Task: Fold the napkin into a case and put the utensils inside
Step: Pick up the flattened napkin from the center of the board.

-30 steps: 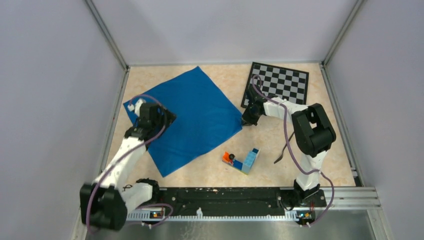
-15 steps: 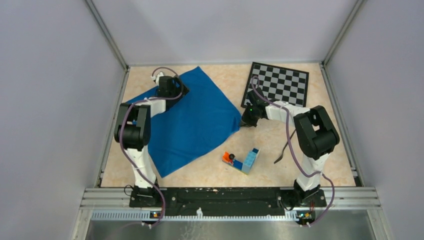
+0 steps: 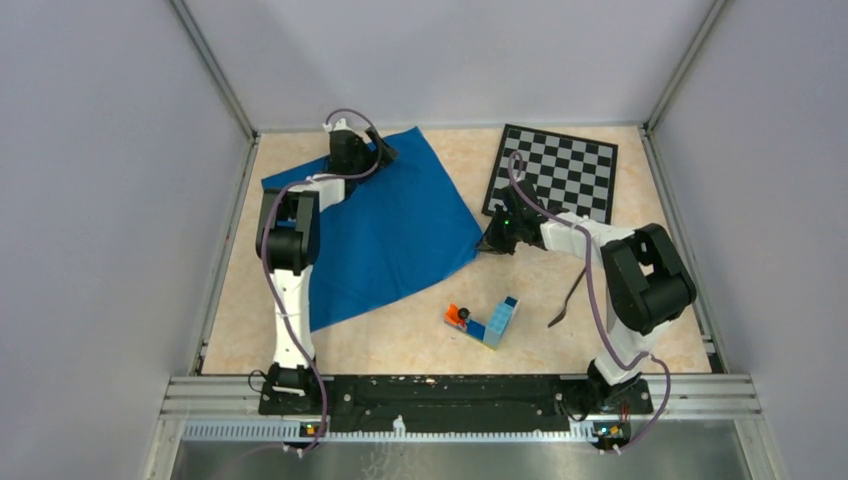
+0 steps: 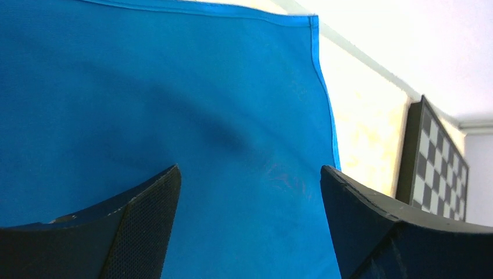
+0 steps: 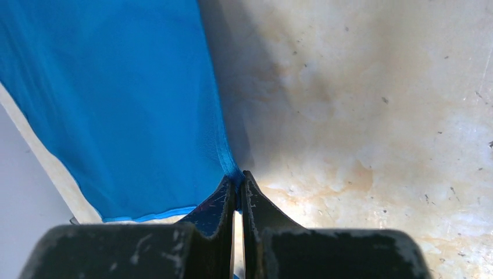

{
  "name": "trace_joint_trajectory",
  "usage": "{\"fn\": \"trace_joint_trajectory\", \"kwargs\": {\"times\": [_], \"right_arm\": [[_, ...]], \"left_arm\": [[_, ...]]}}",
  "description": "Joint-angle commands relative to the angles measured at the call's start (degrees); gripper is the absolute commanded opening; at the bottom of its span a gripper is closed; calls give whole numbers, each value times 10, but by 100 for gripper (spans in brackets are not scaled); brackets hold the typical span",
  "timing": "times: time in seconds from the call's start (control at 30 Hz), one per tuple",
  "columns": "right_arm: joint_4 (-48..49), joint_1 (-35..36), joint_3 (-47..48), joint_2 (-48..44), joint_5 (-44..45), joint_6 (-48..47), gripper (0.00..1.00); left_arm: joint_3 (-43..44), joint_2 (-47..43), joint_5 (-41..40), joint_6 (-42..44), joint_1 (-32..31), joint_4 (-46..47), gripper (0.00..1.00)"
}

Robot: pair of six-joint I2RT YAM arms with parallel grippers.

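The blue napkin [image 3: 390, 235] lies spread on the left half of the table. My right gripper [image 3: 487, 245] is low at its right corner, shut on the hem [image 5: 228, 165], with the pinch at the tips of the right gripper [image 5: 238, 177]. My left gripper [image 3: 385, 152] hovers open over the napkin's far part. In the left wrist view the cloth [image 4: 174, 104] fills the space between the wide-set jaws of the left gripper [image 4: 249, 168], and nothing is held. A dark fork [image 3: 567, 298], one of the utensils, lies on the table in the bend of the right arm.
A chessboard [image 3: 560, 168] lies at the back right and also shows as the chessboard [image 4: 433, 160] in the left wrist view. A toy-brick block [image 3: 492, 322] with an orange piece [image 3: 457, 315] sits in front of the napkin. Walls and metal rails enclose the table.
My left arm has swung from the napkin's left corner up to its far part. The napkin's left side has shifted and its outline has narrowed. The right gripper keeps hold of its corner.
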Motion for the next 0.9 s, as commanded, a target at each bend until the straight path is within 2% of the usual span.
{"fn": "trace_joint_trajectory", "kwargs": {"times": [0.0,0.07,0.13,0.3,0.37,0.47,0.53,0.63,0.7,0.8,0.87], "right_arm": [[49,-4,0,-39,-7,-29,0],[62,-6,-5,-42,-9,-36,0],[73,-7,-4,-46,-13,-45,0],[64,-8,17,-51,-14,-63,0],[52,-11,23,-53,-8,-59,0],[52,-23,16,-59,-4,-42,0],[60,-35,10,-60,-13,-31,0],[64,-50,6,-58,-22,-22,0],[65,-55,5,-60,-27,-21,0],[72,-62,5,-65,-32,-18,0],[82,-67,2,-68,-38,-15,0]], "left_arm": [[72,-10,52,95,-11,-70,94],[124,-26,76,142,-12,-173,94],[128,-75,98,172,-13,-270,97],[-89,-301,56,165,-11,-364,97],[-180,-400,9,132,-8,-398,96],[-301,-543,-101,33,-5,-462,93],[-367,-623,-144,-13,2,-496,88],[-436,-732,-176,-73,6,-575,71],[-473,-785,-183,-132,5,-642,54],[-521,-841,-170,-196,5,-721,47],[-558,-853,-138,-215,3,-720,45]]}}
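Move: The napkin's near corner, partly hidden under the left arm, is about 44 cm back from the left hand, 12 cm left and 5 cm below. The far corner lies some 9 cm ahead and 5 cm right of that hand; the corner the right hand holds is about 20 cm back and 20 cm right of it. From the right hand, the chessboard's middle is roughly 17 cm ahead, 15 cm right and 4 cm lower, and the toy blocks some 17 cm straight back. Still pinching the napkin's right corner, the right hand draws it forward, up and then right, about 5 cm in all, towards the chessboard. The left hand leaves the far part of the cloth, first edging right and rising, then sweeps back about 40 cm and left, up and down again in an arc to above the near corner, fingers tipping some 30 degrees further down and closing to half-open. ##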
